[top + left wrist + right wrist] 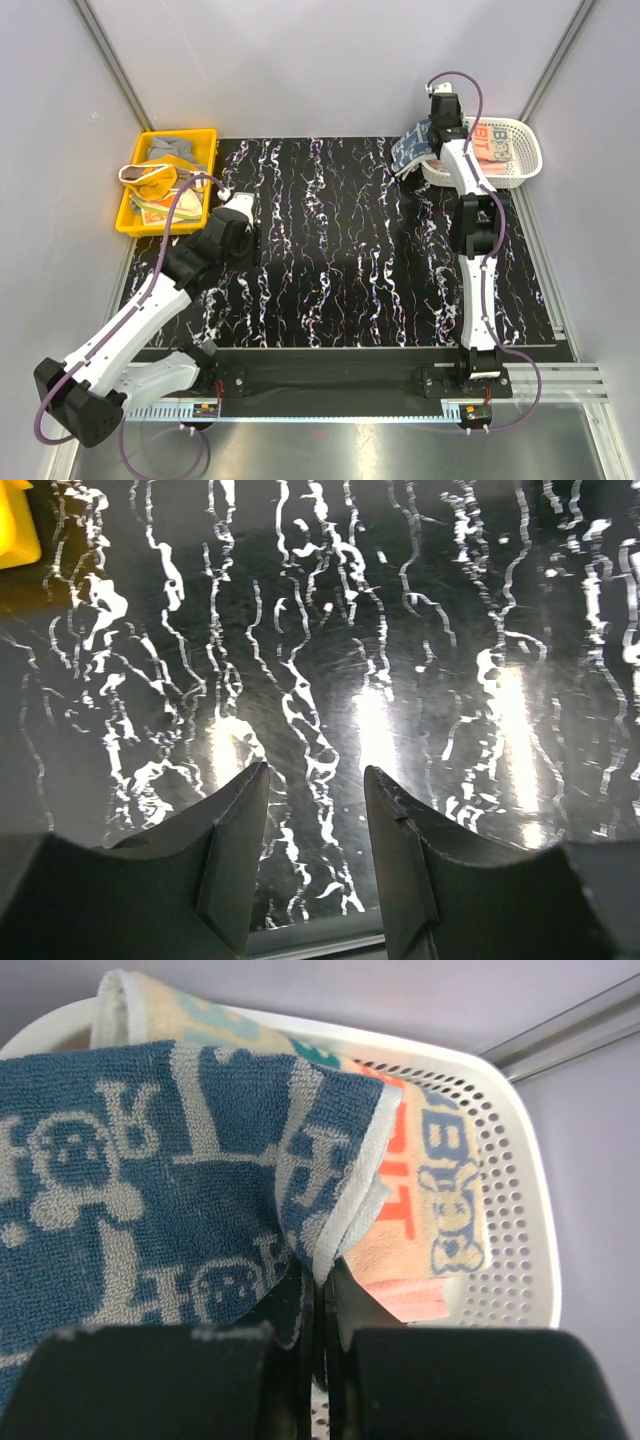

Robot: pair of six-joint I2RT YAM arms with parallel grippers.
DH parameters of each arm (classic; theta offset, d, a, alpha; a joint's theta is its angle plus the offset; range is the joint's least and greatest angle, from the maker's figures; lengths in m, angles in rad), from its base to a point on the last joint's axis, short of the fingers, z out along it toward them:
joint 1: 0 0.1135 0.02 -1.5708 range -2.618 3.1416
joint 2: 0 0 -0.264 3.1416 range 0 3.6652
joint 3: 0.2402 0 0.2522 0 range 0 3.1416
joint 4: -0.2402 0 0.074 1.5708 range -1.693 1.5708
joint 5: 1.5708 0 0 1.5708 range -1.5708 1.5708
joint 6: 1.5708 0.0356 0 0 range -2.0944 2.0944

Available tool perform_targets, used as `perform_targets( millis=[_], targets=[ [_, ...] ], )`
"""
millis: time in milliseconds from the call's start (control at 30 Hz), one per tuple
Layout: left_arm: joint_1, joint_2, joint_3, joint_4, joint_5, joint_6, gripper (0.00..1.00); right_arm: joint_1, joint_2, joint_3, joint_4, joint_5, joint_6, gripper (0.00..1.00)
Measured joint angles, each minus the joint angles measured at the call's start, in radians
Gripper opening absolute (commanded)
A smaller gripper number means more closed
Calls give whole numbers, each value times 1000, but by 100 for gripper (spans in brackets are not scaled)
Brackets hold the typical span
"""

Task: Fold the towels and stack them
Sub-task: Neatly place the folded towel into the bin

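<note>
My right gripper is shut on the hem of a dark navy patterned towel, lifted over the left rim of the white basket. In the top view this towel hangs beside the basket, under the right gripper. A cream towel with red and teal letters and a pink towel lie in the basket below. More towels rest in the yellow tray. My left gripper is open with nothing between its fingers, well above the black marbled mat.
The black mat with white veins covers the table between the tray and the basket. Grey walls and metal rails close in the back and sides. A corner of the yellow tray shows at the top left of the left wrist view.
</note>
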Motion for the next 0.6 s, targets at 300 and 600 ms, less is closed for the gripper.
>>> perform_targets(
  millis=[300, 600],
  targets=[
    [4, 32, -24, 46, -3, 16, 47, -22, -1, -2, 60, -1, -85, 0],
    [4, 37, -57, 67, 3, 16, 47, -116, -16, -18, 69, -45, -79, 0]
  ],
)
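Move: The blue towel, its right end already pinched in the right hand, hangs with its middle roughly 9 cm left of that hand, 4 cm back and 4 cm lower, sticking out past the white bin's left rim. The bin's middle lies about 6 cm to the hand's right, 3 cm back and 9 cm below; the towel stack inside is some 4 cm right, 2 cm back and 8 cm below. From the left hand the bin is about 39 cm ahead, 58 cm right and 12 cm lower. The blue towel is carried rightward over the white bin by the right hand, slowly at first while rising about 1.5 cm, then faster, some 7 cm in all. The right fingers stay shut on the towel's right end and the wrist hardly turns. The empty left hand sinks about 2 cm over bare table. ##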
